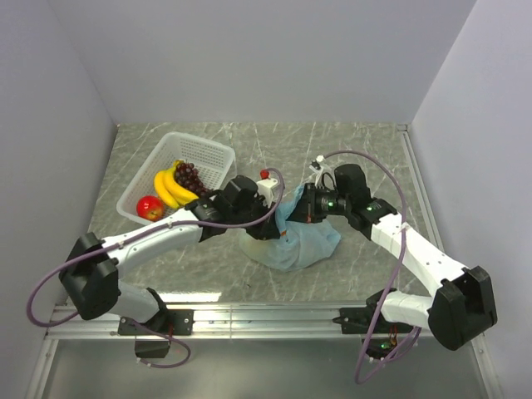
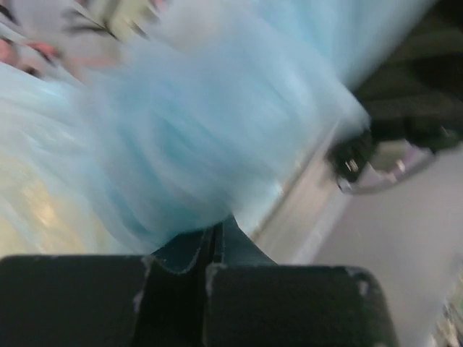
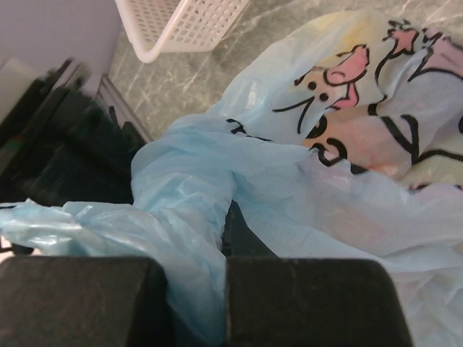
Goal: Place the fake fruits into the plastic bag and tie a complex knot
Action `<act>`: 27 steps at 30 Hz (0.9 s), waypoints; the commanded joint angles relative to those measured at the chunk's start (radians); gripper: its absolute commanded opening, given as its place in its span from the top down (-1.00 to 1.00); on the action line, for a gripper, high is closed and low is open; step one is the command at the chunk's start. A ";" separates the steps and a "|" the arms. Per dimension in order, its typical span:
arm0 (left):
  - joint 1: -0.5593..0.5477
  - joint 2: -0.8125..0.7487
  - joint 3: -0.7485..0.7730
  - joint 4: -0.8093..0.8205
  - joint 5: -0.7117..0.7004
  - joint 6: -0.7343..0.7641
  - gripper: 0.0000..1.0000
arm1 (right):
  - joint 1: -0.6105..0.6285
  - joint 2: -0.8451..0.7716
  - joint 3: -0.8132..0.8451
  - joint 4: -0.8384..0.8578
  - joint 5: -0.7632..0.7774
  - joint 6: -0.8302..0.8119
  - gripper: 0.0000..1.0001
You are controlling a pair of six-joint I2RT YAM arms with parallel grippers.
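The light-blue plastic bag (image 1: 299, 239) lies mid-table, and pale orange and yellow shapes show through its printed side (image 3: 376, 144). My left gripper (image 1: 271, 209) is shut, its fingertips (image 2: 215, 238) pinched on blurred blue bag film (image 2: 181, 144). My right gripper (image 1: 301, 208) is shut on a bag handle (image 3: 202, 238) that runs down between its fingers. Between the two grippers the handles bunch into a twist (image 3: 189, 170). I cannot tell whether it is a tied knot. Yellow bananas (image 1: 170, 188), dark grapes (image 1: 189, 176) and a red apple (image 1: 150, 207) lie in the basket.
The white latticed basket (image 1: 208, 152) stands at the back left, close to the left arm's forearm; its corner (image 3: 181, 25) shows in the right wrist view. Grey walls close in the marbled table on three sides. The right gripper's body (image 2: 376, 152) appears right of the bag.
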 commanded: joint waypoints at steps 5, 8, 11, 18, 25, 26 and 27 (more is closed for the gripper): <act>0.009 0.036 -0.068 0.323 -0.226 -0.041 0.99 | -0.010 -0.084 -0.111 0.188 -0.114 0.174 1.00; 0.010 0.068 -0.071 0.378 -0.203 -0.050 0.99 | -0.010 -0.110 -0.163 0.286 -0.144 0.249 1.00; 0.010 0.093 -0.075 0.432 -0.144 -0.091 0.99 | -0.009 -0.112 -0.200 0.385 -0.161 0.347 1.00; 0.019 0.138 -0.147 0.584 -0.039 -0.265 0.99 | 0.024 -0.091 -0.231 0.566 -0.167 0.451 1.00; 0.078 0.133 -0.229 0.756 0.128 -0.354 0.99 | -0.004 -0.133 -0.042 -0.061 -0.132 -0.052 0.02; 0.078 0.136 -0.227 0.753 0.133 -0.357 0.99 | -0.010 -0.167 -0.025 -0.107 -0.133 -0.142 -0.14; 0.079 0.136 -0.226 0.756 0.139 -0.355 0.99 | -0.015 -0.182 0.010 -0.152 -0.131 -0.183 -0.25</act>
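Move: Some 4 cm ahead, 4 cm to the right and barely above the left hand, which still pinches a gathered strip of the plastic bag, lies the bag's twisted neck. The fruit-filled bag body sits 6 cm forward, 4 cm right and about 13 cm below that hand; the basket is roughly 23 cm forward, 31 cm left and just as low. From the right hand, still shut on the bag, the neck is about 3 cm left, level fore and aft, 1 cm lower. Carrying its pinched strip forward about 5 cm, then some 3 cm right towards the neck and slightly down, the left hand stays shut while its fingers swing outward and tip up nearly 20 degrees. The right hand eases back about 3 cm, rolls some 15 degrees and begins to roll back, rising a little at the end as its fingers open past halfway and let go of the bag. ##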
